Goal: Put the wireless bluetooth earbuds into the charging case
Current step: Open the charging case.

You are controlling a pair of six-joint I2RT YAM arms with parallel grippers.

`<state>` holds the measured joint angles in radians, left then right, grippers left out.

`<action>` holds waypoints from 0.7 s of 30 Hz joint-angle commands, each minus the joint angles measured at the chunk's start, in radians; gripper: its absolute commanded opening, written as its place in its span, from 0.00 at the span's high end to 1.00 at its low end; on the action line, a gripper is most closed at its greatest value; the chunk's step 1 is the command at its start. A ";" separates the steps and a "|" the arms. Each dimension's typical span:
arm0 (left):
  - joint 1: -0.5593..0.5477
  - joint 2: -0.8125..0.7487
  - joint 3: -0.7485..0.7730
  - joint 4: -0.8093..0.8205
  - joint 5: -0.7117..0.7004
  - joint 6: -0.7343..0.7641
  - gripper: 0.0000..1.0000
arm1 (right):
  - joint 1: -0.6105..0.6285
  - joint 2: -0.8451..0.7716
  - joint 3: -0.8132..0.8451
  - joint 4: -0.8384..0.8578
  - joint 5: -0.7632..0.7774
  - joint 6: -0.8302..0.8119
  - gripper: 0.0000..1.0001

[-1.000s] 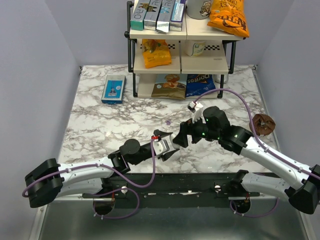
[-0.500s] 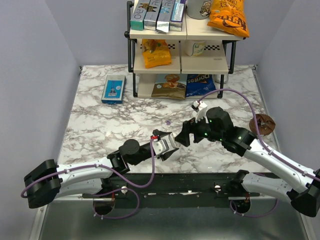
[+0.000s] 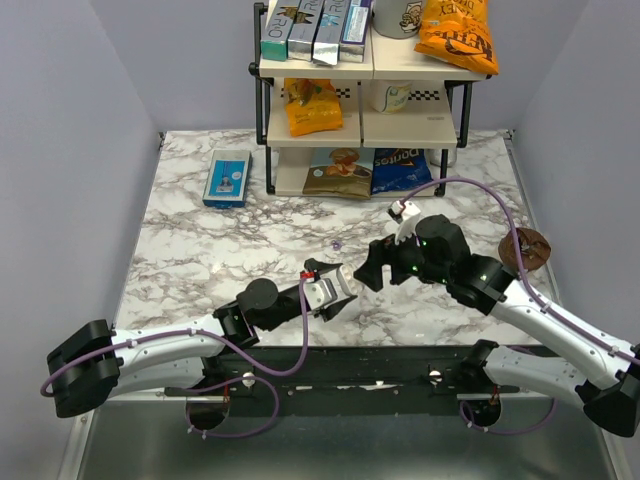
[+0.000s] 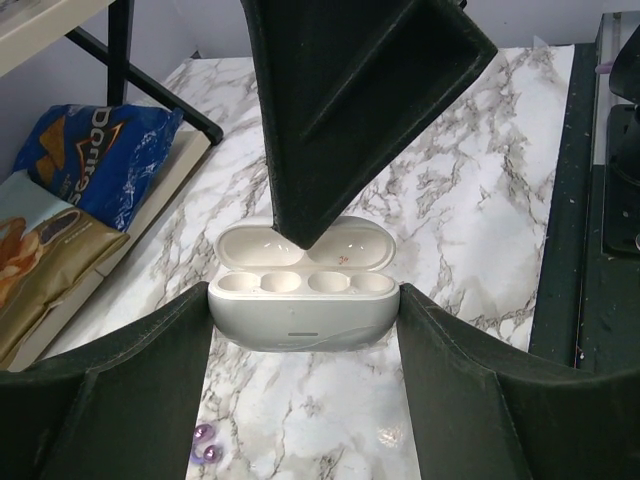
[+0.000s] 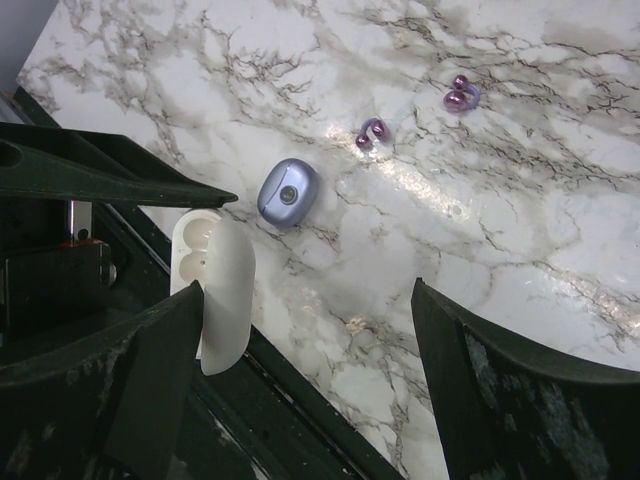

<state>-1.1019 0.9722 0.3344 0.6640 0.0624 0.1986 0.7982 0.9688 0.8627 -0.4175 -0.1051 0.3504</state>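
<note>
My left gripper (image 4: 303, 330) is shut on the white charging case (image 4: 300, 315), one finger against each end. Its lid stands open and the round wells inside are bare. The same case (image 5: 215, 290) hangs over the table's near edge in the right wrist view. My right gripper (image 5: 305, 300) is open and holds nothing, and one of its fingers (image 4: 340, 100) hangs just above the lid. Two purple earbuds (image 5: 371, 133) (image 5: 460, 94) lie on the marble, apart from both grippers. A lilac-blue oval pebble (image 5: 288, 193) with a darker middle lies between them and the case.
A shelf rack (image 3: 362, 120) with snack bags stands at the back of the marble table (image 3: 200, 250). A blue box (image 3: 227, 178) lies at the back left. A brown round item (image 3: 526, 247) sits at the right edge. The black base rail (image 3: 380, 365) runs along the near edge.
My right arm has drawn slightly to the right, away from the left gripper. The left gripper still holds the open case in nearly the same spot.
</note>
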 commanded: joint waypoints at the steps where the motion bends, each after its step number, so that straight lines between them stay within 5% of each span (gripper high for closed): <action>1: -0.007 -0.023 -0.008 0.032 -0.010 0.016 1.00 | -0.002 -0.022 -0.008 -0.047 0.047 0.001 0.08; 7: -0.007 -0.020 -0.008 0.034 -0.021 0.013 1.00 | -0.002 -0.071 -0.014 0.005 -0.065 -0.010 0.09; 14: -0.010 -0.009 0.005 0.052 -0.016 0.010 1.00 | -0.002 -0.019 -0.011 0.036 -0.125 0.027 0.26; 21: -0.010 -0.020 0.009 0.054 -0.007 0.009 1.00 | -0.002 0.011 -0.025 0.059 -0.143 0.036 0.32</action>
<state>-1.1049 0.9668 0.3344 0.6765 0.0559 0.1982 0.7982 0.9726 0.8539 -0.3908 -0.2066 0.3756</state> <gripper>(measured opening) 0.756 0.704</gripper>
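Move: The charging case, its lid already open, sits between the left hand's fingertips, right at that hand's point. From the right hand its middle lies about 4 cm to the left and 3 cm back, roughly level. On the table some 16 cm below the right hand, a lilac oval case lies about 14 cm left and level fore-and-aft. The nearer earbud is 8 cm ahead and 11 left, the farther one 14 ahead and 7 left. The open charging case is held still in the left hand while the right hand works its near fingertip at the raised lid. After a slight drift right, the right hand lifts about 2 cm and draws back 1 cm, then sinks again while shifting nearly 2 cm left towards the case. Its fingers close by roughly a quarter from wide open, the near tip ending lower in front of the lid's hollow, by the hinge. ##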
